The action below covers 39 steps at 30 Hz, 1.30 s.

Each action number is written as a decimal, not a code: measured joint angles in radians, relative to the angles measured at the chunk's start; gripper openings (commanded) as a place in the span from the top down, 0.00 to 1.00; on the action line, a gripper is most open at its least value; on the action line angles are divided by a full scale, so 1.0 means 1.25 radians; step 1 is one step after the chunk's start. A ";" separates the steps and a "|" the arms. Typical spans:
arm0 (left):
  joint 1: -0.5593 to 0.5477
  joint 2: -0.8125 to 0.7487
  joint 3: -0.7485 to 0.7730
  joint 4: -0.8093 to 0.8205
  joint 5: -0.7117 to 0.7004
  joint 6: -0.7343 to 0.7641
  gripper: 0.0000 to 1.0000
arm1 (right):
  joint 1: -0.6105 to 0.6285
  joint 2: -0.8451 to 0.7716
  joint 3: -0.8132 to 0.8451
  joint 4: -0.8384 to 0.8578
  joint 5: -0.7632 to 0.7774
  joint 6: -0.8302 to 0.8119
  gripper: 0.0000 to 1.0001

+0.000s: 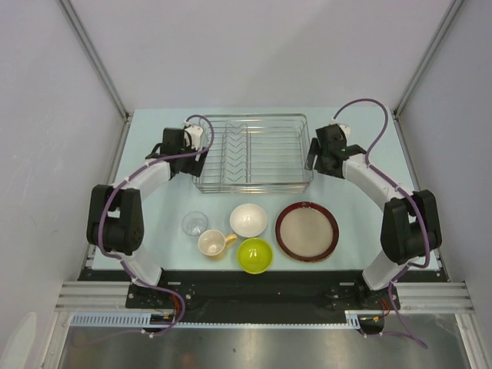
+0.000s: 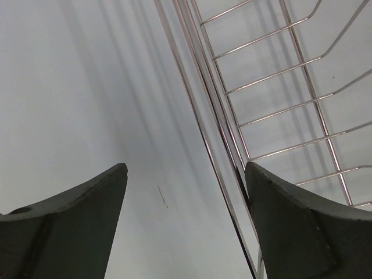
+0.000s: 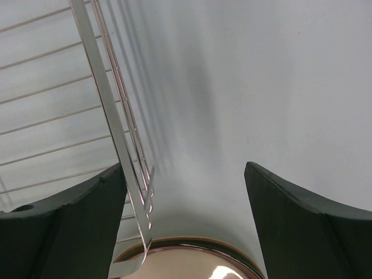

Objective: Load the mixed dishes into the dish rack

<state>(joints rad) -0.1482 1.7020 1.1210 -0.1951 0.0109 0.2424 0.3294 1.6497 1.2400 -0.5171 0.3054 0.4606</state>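
The dish rack, a silver wire basket, stands at the back middle of the table with nothing in it. My left gripper is open at its left side. In the left wrist view the rack's rim wire runs between the fingers of this gripper, close to the right one. My right gripper is open at the rack's right side, and the rim lies along its left finger. In front of the rack sit a clear glass, a tan mug, a white bowl, a lime-green bowl and a dark-red-rimmed plate.
Grey walls close in the table on the left, right and back. Both arm bases are bolted at the near edge, with purple cables looping over the arms. The dishes sit in a cluster between the bases and the rack.
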 measured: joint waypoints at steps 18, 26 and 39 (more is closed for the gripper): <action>0.003 -0.184 -0.023 -0.076 0.000 0.002 0.10 | 0.329 -0.193 0.033 -0.082 -0.081 0.046 0.29; 0.007 -0.302 -0.015 -0.168 0.040 0.004 0.10 | 0.435 -0.083 0.013 -0.092 -0.133 0.074 0.34; 0.007 -0.381 -0.009 -0.230 0.046 0.025 0.09 | 0.439 -0.019 -0.043 -0.070 -0.154 0.073 0.40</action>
<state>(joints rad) -0.1390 1.2259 1.1099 -0.4831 0.0685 0.2733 0.8780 1.6264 1.1866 -0.6044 0.1135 0.5518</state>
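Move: The right hand stands at the rack's right end. The white bowl's middle is roughly 24 cm to its left, 16 cm back and 7 cm below; the rack's middle lies about 21 cm left and 2 cm ahead. The plate is some 20 cm back and 3 cm left of the hand, the green bowl 28 cm back and 22 cm left. From the left hand, the white bowl is about 19 cm back and 18 cm right. Both hands come free of the rack's ends. The right rises about 10 cm while swinging left and back, then sinks about 12 cm towards the white bowl's right rim, turning some 35 degrees counter-clockwise and narrowing its open fingers by about a quarter. The left rises 13 cm and draws back 8 cm, fingers staying open. ##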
